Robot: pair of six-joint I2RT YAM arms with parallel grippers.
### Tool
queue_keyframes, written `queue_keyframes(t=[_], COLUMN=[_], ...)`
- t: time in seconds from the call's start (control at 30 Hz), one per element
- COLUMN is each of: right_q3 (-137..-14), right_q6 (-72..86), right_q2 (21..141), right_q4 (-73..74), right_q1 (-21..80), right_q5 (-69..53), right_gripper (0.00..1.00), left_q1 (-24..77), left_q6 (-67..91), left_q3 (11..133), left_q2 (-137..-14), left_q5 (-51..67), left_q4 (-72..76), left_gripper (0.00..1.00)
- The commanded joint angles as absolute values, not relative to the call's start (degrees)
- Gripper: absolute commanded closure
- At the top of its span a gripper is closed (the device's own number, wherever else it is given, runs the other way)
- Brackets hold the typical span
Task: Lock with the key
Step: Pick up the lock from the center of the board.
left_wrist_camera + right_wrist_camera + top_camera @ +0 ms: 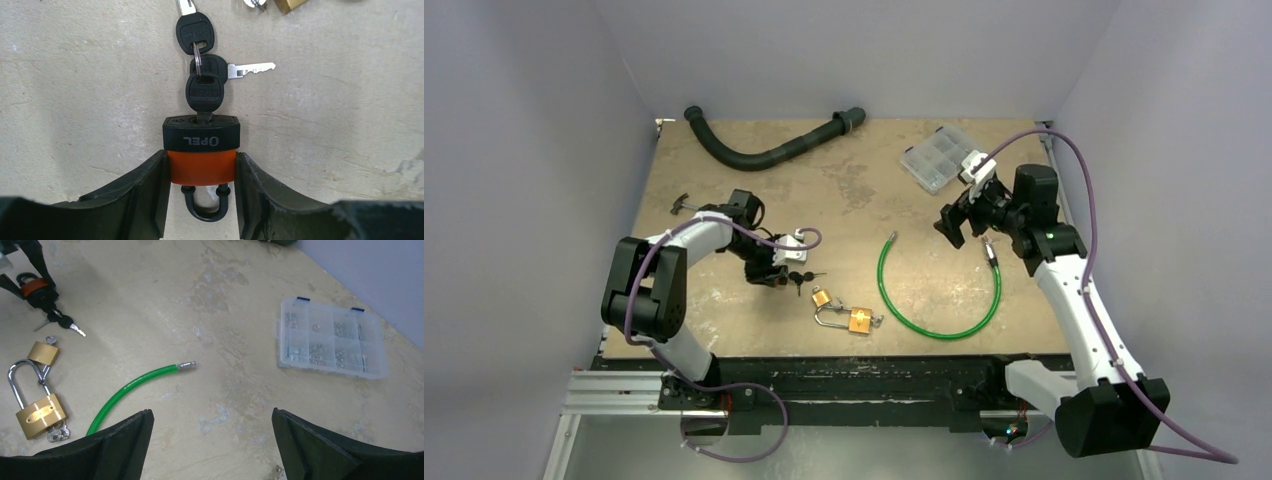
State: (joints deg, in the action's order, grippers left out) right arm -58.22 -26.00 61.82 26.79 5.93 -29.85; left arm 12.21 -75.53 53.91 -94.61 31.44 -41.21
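Observation:
An orange padlock (201, 167) with a black cap and a black shackle lies flat on the table. A black-headed key (203, 92) sits in its keyhole, with two more keys on the same ring. My left gripper (201, 156) has its fingers pressed against both sides of the orange body. The top view shows this gripper (767, 268) at the table's left, the keys (804, 277) sticking out to its right. My right gripper (964, 215) hangs open above the table's right half, holding nothing. From the right wrist the padlock (31, 287) shows far left.
A large brass padlock (859, 320) and a small one (821, 297) lie just right of the keys. A green cable (939, 290) curves across the centre. A clear parts box (936, 158) sits at back right, a black hose (769, 150) at the back.

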Motion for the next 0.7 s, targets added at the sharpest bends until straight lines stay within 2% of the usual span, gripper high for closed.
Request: queue_keyframes(t=[0.0, 0.27, 0.57, 0.67], right_q3=[-56.8, -55.4, -53.6, -52.2], right_q6=[-26.2, -31.0, -39.8, -40.2], right_q2=[58.9, 57.4, 57.1, 57.4], right_q4=[20.7, 16.8, 13.4, 10.4], right_q1=[6.2, 11.2, 22.1, 26.8], right_q5=[-34.4, -34.9, -33.9, -31.6], right_gripper=[0.01, 0.01, 0.01, 0.01], left_q1=[13.5, 17.9, 23.3, 24.5], left_q6=[-66.7, -50.2, -34.1, -27.9], left_q3=[61.6, 78.4, 88.5, 90.5], left_q2=[-94.6, -98.4, -102.2, -103.3], left_q5=[36.5, 46.2, 47.5, 45.8], left_q4=[-47.3, -61.5, -67.3, -68.3], left_gripper=[0.88, 0.92, 0.93, 0.97])
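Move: The lock is already pinched between the left gripper's fingers, with its keys about 5 cm to the right. From that hand, the small brass padlock is roughly 9 cm right and 3 cm back, and the big brass padlock 17 cm right and 8 cm back. From the empty right gripper, the lock is some 28 cm left, 5 cm back and 22 cm below; the hose end is about 5 cm left and 4 cm ahead, down on the board. Keep the left fingers shut on the lock's orange body and lift it about 12 cm off the board, carrying it some 11 cm right towards the right gripper while turning the wrist about 30 degrees so the fingertips swing back towards the base. Bring the open right gripper about 9 cm left to meet it, easing back and slightly up, turning counter-clockwise and tipping its fingertips up. ##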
